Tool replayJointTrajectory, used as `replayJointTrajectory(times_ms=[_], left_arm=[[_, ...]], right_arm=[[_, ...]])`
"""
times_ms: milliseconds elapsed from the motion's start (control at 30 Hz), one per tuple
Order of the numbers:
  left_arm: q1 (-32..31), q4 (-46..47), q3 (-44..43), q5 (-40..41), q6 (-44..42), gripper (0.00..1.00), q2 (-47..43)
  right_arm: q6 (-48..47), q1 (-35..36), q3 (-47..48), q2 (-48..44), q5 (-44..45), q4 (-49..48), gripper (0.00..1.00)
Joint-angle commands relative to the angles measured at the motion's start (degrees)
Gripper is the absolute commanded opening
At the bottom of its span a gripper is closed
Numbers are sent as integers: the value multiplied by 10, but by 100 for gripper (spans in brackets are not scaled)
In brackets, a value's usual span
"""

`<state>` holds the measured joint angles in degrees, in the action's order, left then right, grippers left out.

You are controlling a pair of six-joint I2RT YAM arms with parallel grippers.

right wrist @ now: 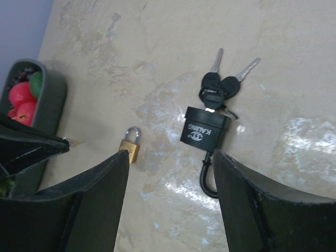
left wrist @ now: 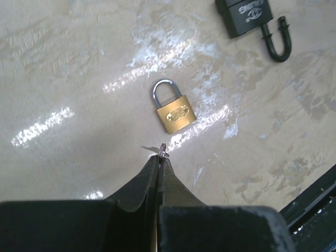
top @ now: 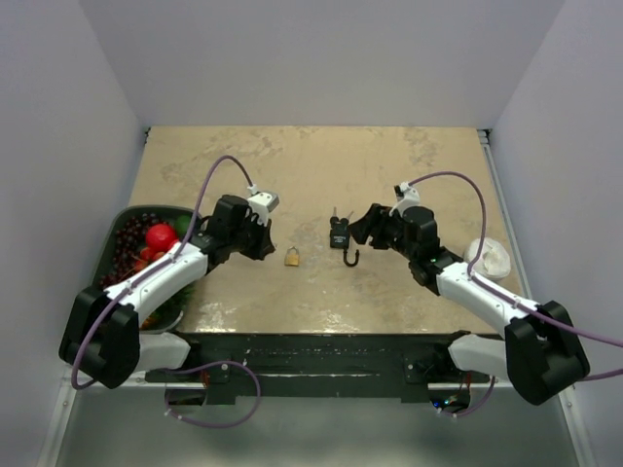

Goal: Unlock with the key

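A small brass padlock lies flat on the table, its shackle closed. My left gripper sits just beside it, shut on a small silver key that pokes out past the tips. To the right lies a black padlock with its shackle swung open and a bunch of black-headed keys in its base. My right gripper hovers open near the black padlock's shackle, with nothing between its fingers.
A dark bowl of red fruit and grapes stands at the table's left edge, beside the left arm. A white crumpled object lies at the right edge, behind the right arm.
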<state>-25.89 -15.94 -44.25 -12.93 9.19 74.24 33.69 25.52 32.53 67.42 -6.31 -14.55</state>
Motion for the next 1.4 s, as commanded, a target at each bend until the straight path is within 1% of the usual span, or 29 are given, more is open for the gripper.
replayJointTrajectory(times_ms=[0,67,100,167,200,233,300,333,367,400,433,467,500,533,633,667,833,967,1100,1367], left_arm=[[-6,56,-25,-41,-29,0,-24],[-11,75,-31,-45,-28,0,-28],[-21,83,-37,-44,-28,0,-29],[-37,99,-46,-17,-27,0,-24],[-54,101,-59,-5,-26,0,-21],[-61,102,-66,15,-23,0,-15],[-71,104,-90,30,-8,0,6],[-71,105,-96,54,20,0,13],[-71,108,-103,60,35,0,26],[-72,114,-103,61,45,0,31],[-72,118,-102,62,77,0,35],[-72,140,-98,57,93,0,37],[-73,151,-85,53,107,0,36],[-77,169,-79,56,130,0,35],[-101,202,-59,90,159,0,31],[-107,225,-45,96,167,0,29],[-120,298,-12,106,222,0,29],[-136,339,4,120,238,0,28],[-151,365,15,128,253,0,28],[-176,381,21,128,261,0,42]], right_arm=[[107,15,9,20,-77,-55,68],[143,23,15,35,-102,-67,68],[175,30,22,41,-110,-73,68],[203,40,28,53,-124,-93,67],[216,53,35,55,-124,-98,67],[220,59,40,55,-121,-100,66],[231,79,51,57,-103,-99,66],[240,81,51,59,-100,-101,66],[251,83,48,61,-100,-120,66],[285,85,36,61,-100,-135,65],[305,85,28,63,-100,-151,65],[326,87,20,63,-98,-185,65],[357,88,10,66,-94,-196,64],[364,92,10,65,-81,-200,64],[360,104,25,66,-57,-168,64],[361,106,28,67,-56,-166,64],[378,107,30,82,-48,-169,64],[388,107,30,93,-35,-181,65],[393,107,31,111,-35,-188,65],[406,106,28,120,-27,-206,65]])
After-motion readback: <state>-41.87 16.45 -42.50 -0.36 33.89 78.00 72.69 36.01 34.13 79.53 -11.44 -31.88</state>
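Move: The key, already pinched in the left gripper, goes to the open right gripper, some 22 cm to the left hand's right, 4 cm farther out and 6 cm higher. Seen from the right hand, the key lies about 22 cm left, 4 cm back and 6 cm down. From the left hand, the brass padlock sits 5 cm right, 1 cm ahead and 8 cm below; the black padlock 16 cm right, 6 cm ahead and 7 cm below. Bring the left gripper about 12 cm right and 7 cm up, over the brass padlock and towards the right gripper, keeping the key pinched and rolling its left side down some 25 degrees. Meet it with the right gripper: swing left and slightly back, rising and then easing down a little, rolling its left side up and tipping the fingers down, jaws kept open around the key's height. ##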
